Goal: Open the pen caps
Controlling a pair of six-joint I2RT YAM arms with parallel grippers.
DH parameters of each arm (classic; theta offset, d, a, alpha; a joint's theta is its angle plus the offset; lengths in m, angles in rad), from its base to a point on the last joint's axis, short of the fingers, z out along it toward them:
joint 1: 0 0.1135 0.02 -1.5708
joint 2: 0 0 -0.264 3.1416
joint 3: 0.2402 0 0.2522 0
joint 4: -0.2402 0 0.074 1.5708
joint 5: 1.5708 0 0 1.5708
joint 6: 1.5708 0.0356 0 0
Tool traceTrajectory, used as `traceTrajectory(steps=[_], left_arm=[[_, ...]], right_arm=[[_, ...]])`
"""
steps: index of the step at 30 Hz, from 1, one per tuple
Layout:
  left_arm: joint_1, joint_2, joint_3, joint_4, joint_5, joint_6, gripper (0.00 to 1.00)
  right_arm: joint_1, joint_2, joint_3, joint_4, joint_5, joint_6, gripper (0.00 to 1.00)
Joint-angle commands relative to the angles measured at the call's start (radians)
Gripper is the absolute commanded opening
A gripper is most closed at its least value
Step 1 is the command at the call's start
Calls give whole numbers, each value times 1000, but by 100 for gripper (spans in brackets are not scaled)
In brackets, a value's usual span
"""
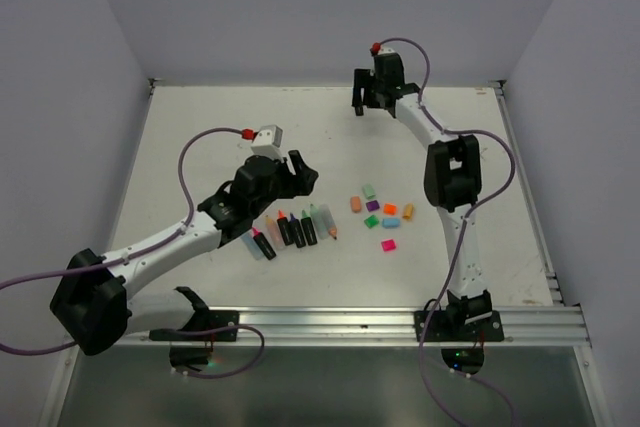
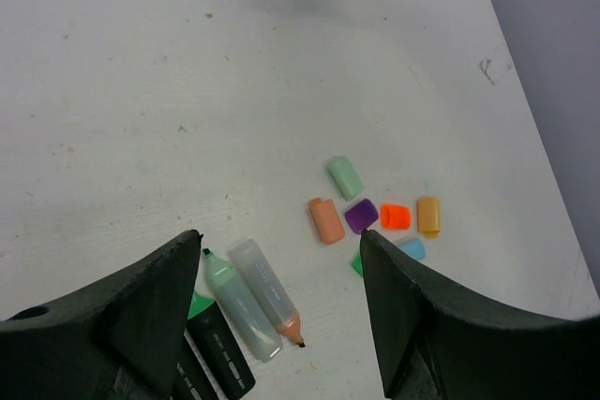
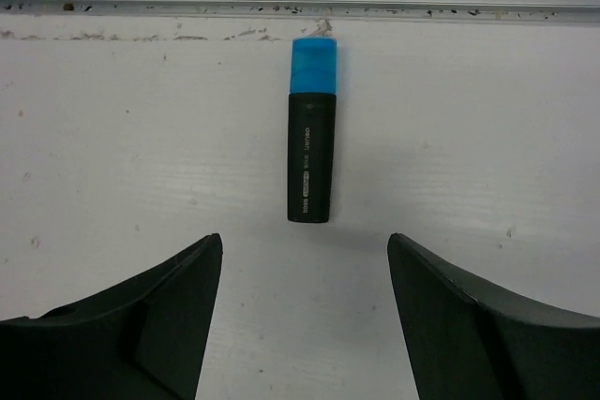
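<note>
Several loose pen caps lie in a cluster right of centre: mint (image 1: 368, 190), peach (image 1: 355, 204), purple (image 2: 361, 215), orange (image 2: 395, 216), amber (image 2: 428, 215), light blue (image 2: 411, 248) and pink (image 1: 389, 244). A row of uncapped pens (image 1: 290, 229) lies to their left. My left gripper (image 2: 279, 236) hangs open above the two pale pens (image 2: 267, 288), holding nothing. At the far edge, my right gripper (image 3: 305, 241) is open just short of a black pen (image 3: 310, 161). That pen lies flat with its blue cap (image 3: 313, 65) still on.
A metal rail (image 3: 300, 8) borders the table's far edge just beyond the blue-capped pen. Black pens (image 2: 216, 353) lie partly under my left finger. The right arm (image 1: 450, 172) stretches over the table's right side, beside the caps.
</note>
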Motion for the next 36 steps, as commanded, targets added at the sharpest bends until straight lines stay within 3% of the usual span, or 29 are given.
traceTrajectory(steps=[1,6,20,27,30,36], left_arm=[[21,-44,-8,50,24,4,72],[40,-48,-49,76,35,-5,72],[78,-102,-88,143,148,-69,72],[100,-142,-135,189,207,-129,72],[112,-156,-149,200,243,-138,72],[127,-169,-151,189,263,-135,72]], right_arm=[[-6,84,145,-45,54,-80,75],[-6,200,291,-73,29,-91,76],[11,301,351,-81,18,-83,70],[82,341,402,-143,183,-157,64],[100,358,405,-163,203,-171,59],[97,353,408,-179,211,-158,39]])
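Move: The blue-capped pen lies pointing forward, its middle some 8 cm ahead of the right hand, about level sideways and 7 cm below. At that same depth, the loose green cap is roughly 23 cm back and 1 cm left of this hand, and the loose orange cap about 27 cm back and 5 cm left. From the left hand the pen is around 39 cm ahead, 17 cm right and 15 cm below. Right hand sinks about 7 cm, then sweeps 5 cm left, narrowing fingers pushing the blue pen's rear end. ##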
